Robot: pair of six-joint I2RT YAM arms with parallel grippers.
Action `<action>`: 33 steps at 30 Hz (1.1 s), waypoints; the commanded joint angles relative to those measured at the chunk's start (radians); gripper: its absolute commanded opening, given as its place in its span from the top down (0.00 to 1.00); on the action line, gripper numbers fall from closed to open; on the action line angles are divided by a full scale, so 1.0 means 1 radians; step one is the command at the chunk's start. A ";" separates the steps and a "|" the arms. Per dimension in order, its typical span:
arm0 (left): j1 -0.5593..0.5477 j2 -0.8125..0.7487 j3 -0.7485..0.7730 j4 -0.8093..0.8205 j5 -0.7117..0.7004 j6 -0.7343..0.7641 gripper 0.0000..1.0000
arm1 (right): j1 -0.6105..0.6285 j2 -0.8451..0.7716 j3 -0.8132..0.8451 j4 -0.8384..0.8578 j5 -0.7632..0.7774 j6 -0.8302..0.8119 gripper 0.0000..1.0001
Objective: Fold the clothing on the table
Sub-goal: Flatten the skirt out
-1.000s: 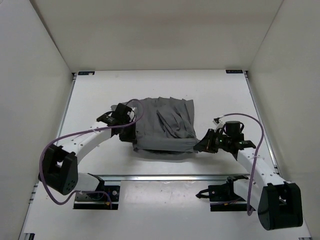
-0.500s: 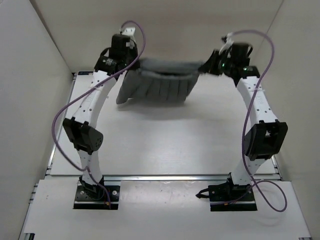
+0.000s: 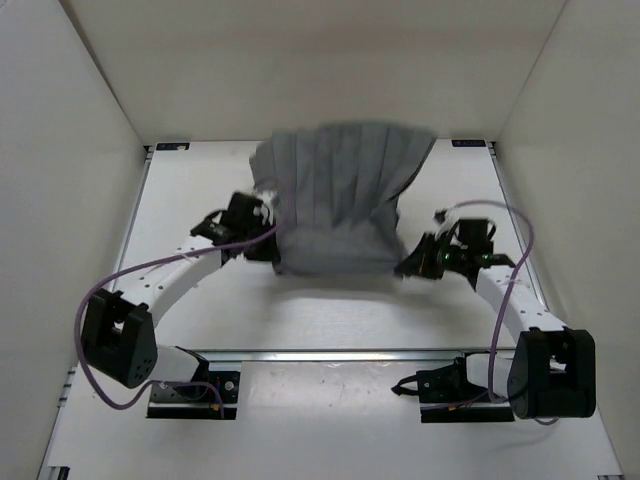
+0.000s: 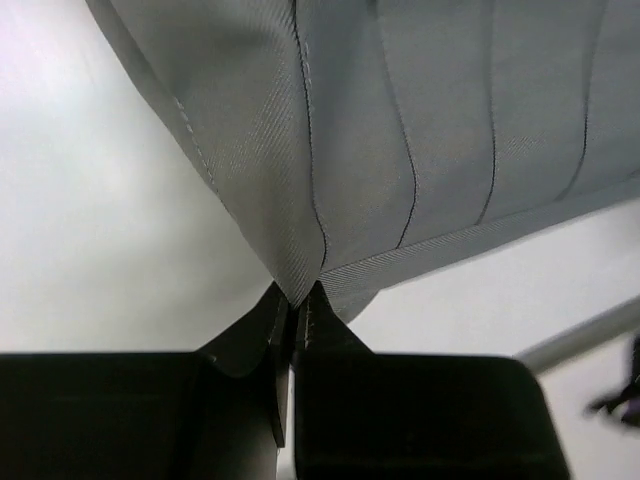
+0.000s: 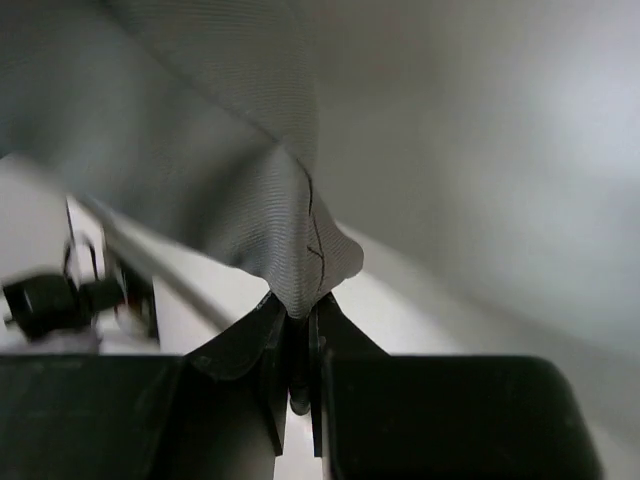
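Observation:
The clothing (image 3: 340,200), a grey pleated garment, is spread in the air between my two arms over the middle of the white table (image 3: 200,180), its far edge billowing up toward the back wall. My left gripper (image 3: 268,243) is shut on its near left corner; in the left wrist view the fabric (image 4: 400,130) fans out from the pinched jaws of the left gripper (image 4: 298,300). My right gripper (image 3: 408,266) is shut on the near right corner, where a fold of cloth (image 5: 290,250) is pinched by the right gripper (image 5: 297,312).
White walls enclose the table on three sides. A metal rail (image 3: 340,352) crosses the near edge in front of both arm bases. Purple cables loop beside each arm.
Both arms swung up and toward the back wall with the clothing, then came back low and near; the garment now billows out behind the grippers instead of lying bunched.

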 commanded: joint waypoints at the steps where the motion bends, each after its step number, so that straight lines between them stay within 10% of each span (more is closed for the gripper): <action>1: 0.012 -0.102 -0.167 -0.091 -0.122 -0.031 1.00 | 0.020 -0.054 -0.159 -0.002 0.107 0.051 1.00; 10: 0.025 -0.145 -0.229 -0.127 -0.099 -0.016 1.00 | 0.038 -0.097 -0.250 0.071 0.035 0.107 0.98; 24: -0.010 -0.098 -0.239 -0.103 -0.033 -0.033 1.00 | 0.161 -0.085 -0.295 0.121 0.041 0.100 0.29; 33: -0.022 -0.090 -0.262 -0.098 0.001 -0.027 1.00 | 0.323 0.007 -0.232 0.045 0.217 0.042 0.20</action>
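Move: Each hand already pinches one near corner of the skirt, whose middle billows about 12 cm ahead and 13 cm right of the left hand, and some 13 cm ahead and 14 cm left of the right hand, roughly level with both. The tabletop spot for the near edge lies 8 cm back, 4 cm left and about 10 cm below each hand. The table's front rail runs some 23 cm back from the left hand and 21 cm back from the right, straight behind and about 12 cm below. Both hands together sweep quickly back towards the front rail and down, roughly 8 cm each way with a slight leftward drift, the wrists tipping the fingers some 15–20 degrees steeper, to lay the skirt out, then ease up a couple of centimetres and nearly stop low over the table. The left hand keeps its pinch and shifts a little farther left, while the right opens wide, lets go of its corner and creeps another 2 cm or so left and down, ending with the corner between its open fingers. ##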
